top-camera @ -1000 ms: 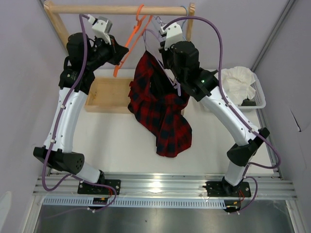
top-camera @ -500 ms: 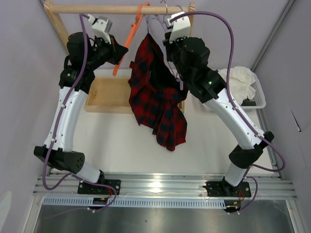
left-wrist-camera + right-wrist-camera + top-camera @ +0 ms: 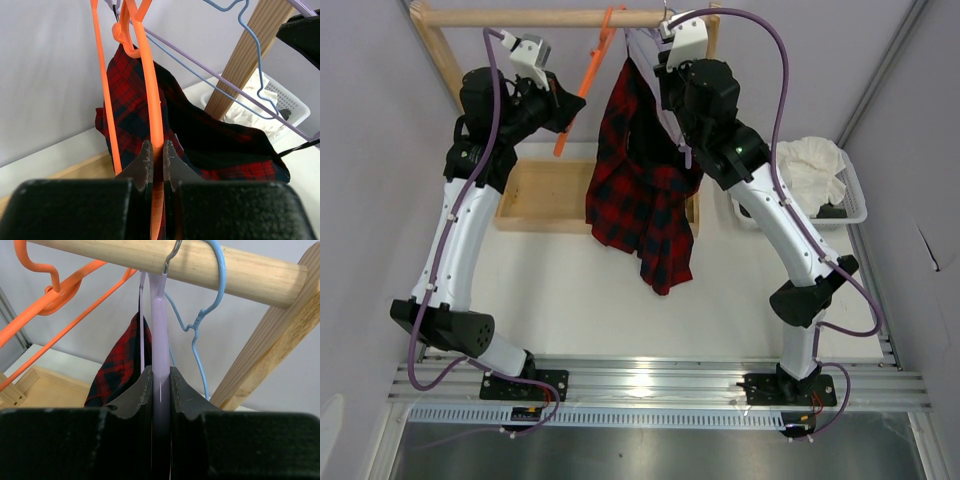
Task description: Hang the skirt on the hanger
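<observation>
The red and black plaid skirt (image 3: pixel 642 190) hangs on the lavender hanger (image 3: pixel 160 325), whose metal hook sits over the wooden rod (image 3: pixel 165 257). The skirt also shows in the left wrist view (image 3: pixel 200 140) and behind the hanger in the right wrist view (image 3: pixel 117 367). My right gripper (image 3: pixel 160 377) is shut on the lavender hanger's neck, just under the rod. My left gripper (image 3: pixel 156 150) is shut on the orange hanger (image 3: pixel 150 85), left of the skirt. The lavender hanger's arm crosses the left wrist view (image 3: pixel 225 82).
A pale blue hanger (image 3: pixel 212 295) hangs on the rod right of the lavender one. The rod's wooden post (image 3: pixel 270 355) stands at the right. A wooden tray (image 3: pixel 545 195) lies under the rack. A white basket (image 3: pixel 820 180) with white fabric stands at the right.
My right gripper has lifted the lavender hanger with the skirt up and back, and its hook now sits over the rod. The left arm has stayed holding the orange hanger.
</observation>
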You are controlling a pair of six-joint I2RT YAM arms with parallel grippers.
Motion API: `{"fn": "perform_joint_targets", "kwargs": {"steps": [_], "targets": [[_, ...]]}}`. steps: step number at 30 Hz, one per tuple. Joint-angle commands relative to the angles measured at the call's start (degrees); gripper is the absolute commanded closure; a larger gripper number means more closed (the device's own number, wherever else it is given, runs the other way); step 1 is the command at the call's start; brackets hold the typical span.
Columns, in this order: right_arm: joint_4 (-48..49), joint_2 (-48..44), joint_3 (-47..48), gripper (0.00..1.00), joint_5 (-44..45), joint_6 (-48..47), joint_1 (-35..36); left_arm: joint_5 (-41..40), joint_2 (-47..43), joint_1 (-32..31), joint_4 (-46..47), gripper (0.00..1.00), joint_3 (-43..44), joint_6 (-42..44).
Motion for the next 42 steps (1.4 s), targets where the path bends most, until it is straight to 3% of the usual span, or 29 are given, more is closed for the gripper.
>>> {"fn": "perform_joint_targets", "kwargs": {"steps": [1,16,21,26,32,38,42], "targets": [[12.34,-2.25,1.48,1.0,0.57,2.18,-2.1,3.3,-1.66,0.04,-4.49,1.0,-1.31,-0.72],[9.27,0.13,3.51,1.0,1.71,2.45,-3.42,4.7,-3.59,0.04,-8.8,1.0,-1.04,-1.33],[8.11,-2.32,-0.08,1.0,1.71,3.85,-3.42,3.3,-3.86,0.12,-7.84,1.0,-0.52,-2.47],[8.64,-4.79,-6.85,1.0,1.53,5.17,-3.59,3.47,-5.26,0.04,-5.2,0.86,-2.18,-3.53],[7.41,-4.62,-7.39,1.0,1.54,6.05,-4.12,2.68,-6.23,0.12,-4.85,0.75,-2.36,-3.45],[6.45,-4.27,-6.6,1.0,1.1,6.75,-4.21,1.8,-6.84,0.12,-4.85,0.54,-3.59,-3.79],[6.18,-4.09,-6.77,1.0,0.13,7.55,-3.86,1.46,-7.63,0.12,-3.53,0.52,-5.52,-4.15]]}}
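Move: Ahead of the right hand by about 6 cm and some 7 cm up is the rail spot for the hook of the lavender hanger it holds, less than 1 cm to the left. Also on the rail at that reach and height, the blue hanger's hook is about 3 cm to this hand's right, the wooden post's top 8 cm right, and the orange hanger's hook 10 cm left. From the left hand, pinching the orange hanger, the rail spot is 9 cm ahead, 14 cm right and 13 cm up. Holding almost still at first, the right hand, its grip on the lavender hanger kept, then sinks about 3.5 cm, edging some 2 cm right and 2 cm forward, to bring the hook down on the rail. Meanwhile the left hand opens its fingers about halfway, lets go of the orange hanger and draws back some 3.5 cm, dipping slightly at the end. ##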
